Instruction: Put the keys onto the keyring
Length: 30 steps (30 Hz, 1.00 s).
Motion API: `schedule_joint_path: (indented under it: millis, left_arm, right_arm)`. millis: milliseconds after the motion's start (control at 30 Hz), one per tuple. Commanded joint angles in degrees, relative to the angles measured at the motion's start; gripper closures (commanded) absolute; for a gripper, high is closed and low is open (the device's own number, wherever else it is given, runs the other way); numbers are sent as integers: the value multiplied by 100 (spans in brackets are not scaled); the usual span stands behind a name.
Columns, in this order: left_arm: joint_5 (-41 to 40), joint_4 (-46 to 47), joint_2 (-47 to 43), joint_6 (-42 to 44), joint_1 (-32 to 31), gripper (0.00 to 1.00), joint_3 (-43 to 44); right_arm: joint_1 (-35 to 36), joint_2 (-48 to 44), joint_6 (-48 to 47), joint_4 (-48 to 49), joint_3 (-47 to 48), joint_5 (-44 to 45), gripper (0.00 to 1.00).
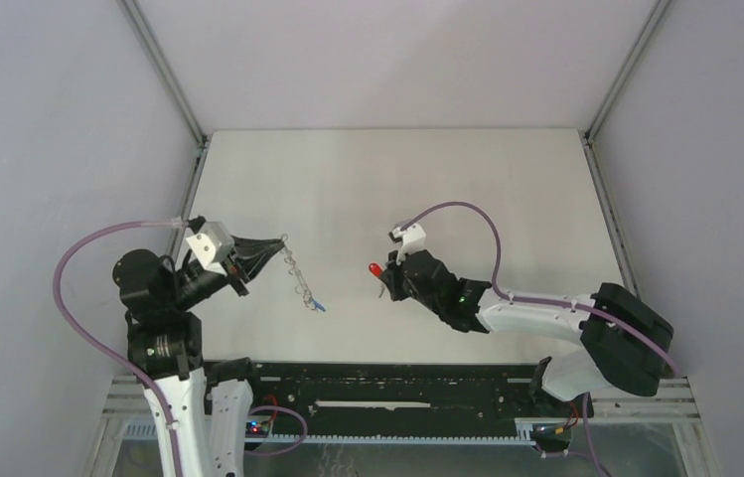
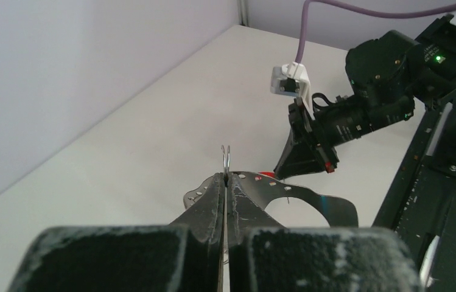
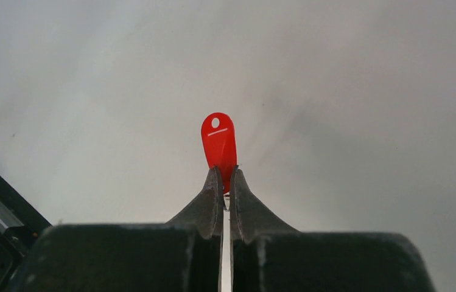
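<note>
My left gripper (image 1: 276,243) is shut on the upper end of the keyring (image 1: 298,273), a thin grey ring seen edge-on and slanting towards the near right. A blue key (image 1: 318,306) sits at the ring's lower end; whether it is threaded on I cannot tell. In the left wrist view the keyring (image 2: 226,158) pokes up between the closed left gripper (image 2: 226,176). My right gripper (image 1: 383,281) is shut on the red key (image 1: 374,269), a short way right of the ring. The right wrist view shows the red key (image 3: 218,145) sticking out past the closed right gripper (image 3: 225,174), its shank hidden.
A white table (image 1: 397,189) is enclosed by pale walls with metal posts (image 1: 164,65) at the back corners. A black rail (image 1: 397,383) runs along the near edge between the arm bases. The right arm (image 2: 371,97) shows in the left wrist view.
</note>
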Motion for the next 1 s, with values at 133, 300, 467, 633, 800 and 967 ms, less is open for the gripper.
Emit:
schedule_joint_path:
  millis: [133, 300, 467, 633, 800, 967]
  left_arm:
    - [-39, 92, 103, 266, -436, 100, -421]
    - [-86, 62, 30, 291, -532, 100, -687]
    - [-339, 52, 110, 367, -794, 100, -920]
    - [-407, 52, 254, 382, -859, 100, -906]
    - [-360, -76, 250, 424, -891, 100, -820]
    - [-332, -122, 212, 477, -894, 100, -836]
  right_arm:
    - [-58, 273, 911, -276, -23, -103, 100]
    - [-10, 794, 1152, -378, 108, 19, 100]
    - [-47, 1302, 1198, -596, 472, 316, 97]
    - [-93, 1599, 940, -497, 825, 290, 74]
    - [-173, 1403, 798, -471, 941, 270, 34]
    - [-208, 1229, 840, -710, 904, 218, 26]
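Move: From the right hand, which already holds the red-tagged keys, the bare spot of table for them is about 10 cm below, roughly 1 cm ahead and 2 cm to the left. The keyring hanging from the left fingers is some 14 cm to the right hand's left, 9 cm back and 18 cm higher, with the blue-tagged keys at its lower end. From the left hand the same spot is about 14 cm to the right, 8 cm ahead and 34 cm below. The right hand sinks about 9 cm with the red-tagged keys pinched, fingers tipping further downward, sets them on the bare table, then opens wide and lets go, easing up 2 cm and a little forward and left with the fingers still around them. Meanwhile the left hand keeps its closed hold on the keyring and lowers it about 7 cm, drifting slightly right, its tips dipping some 10 degrees. ##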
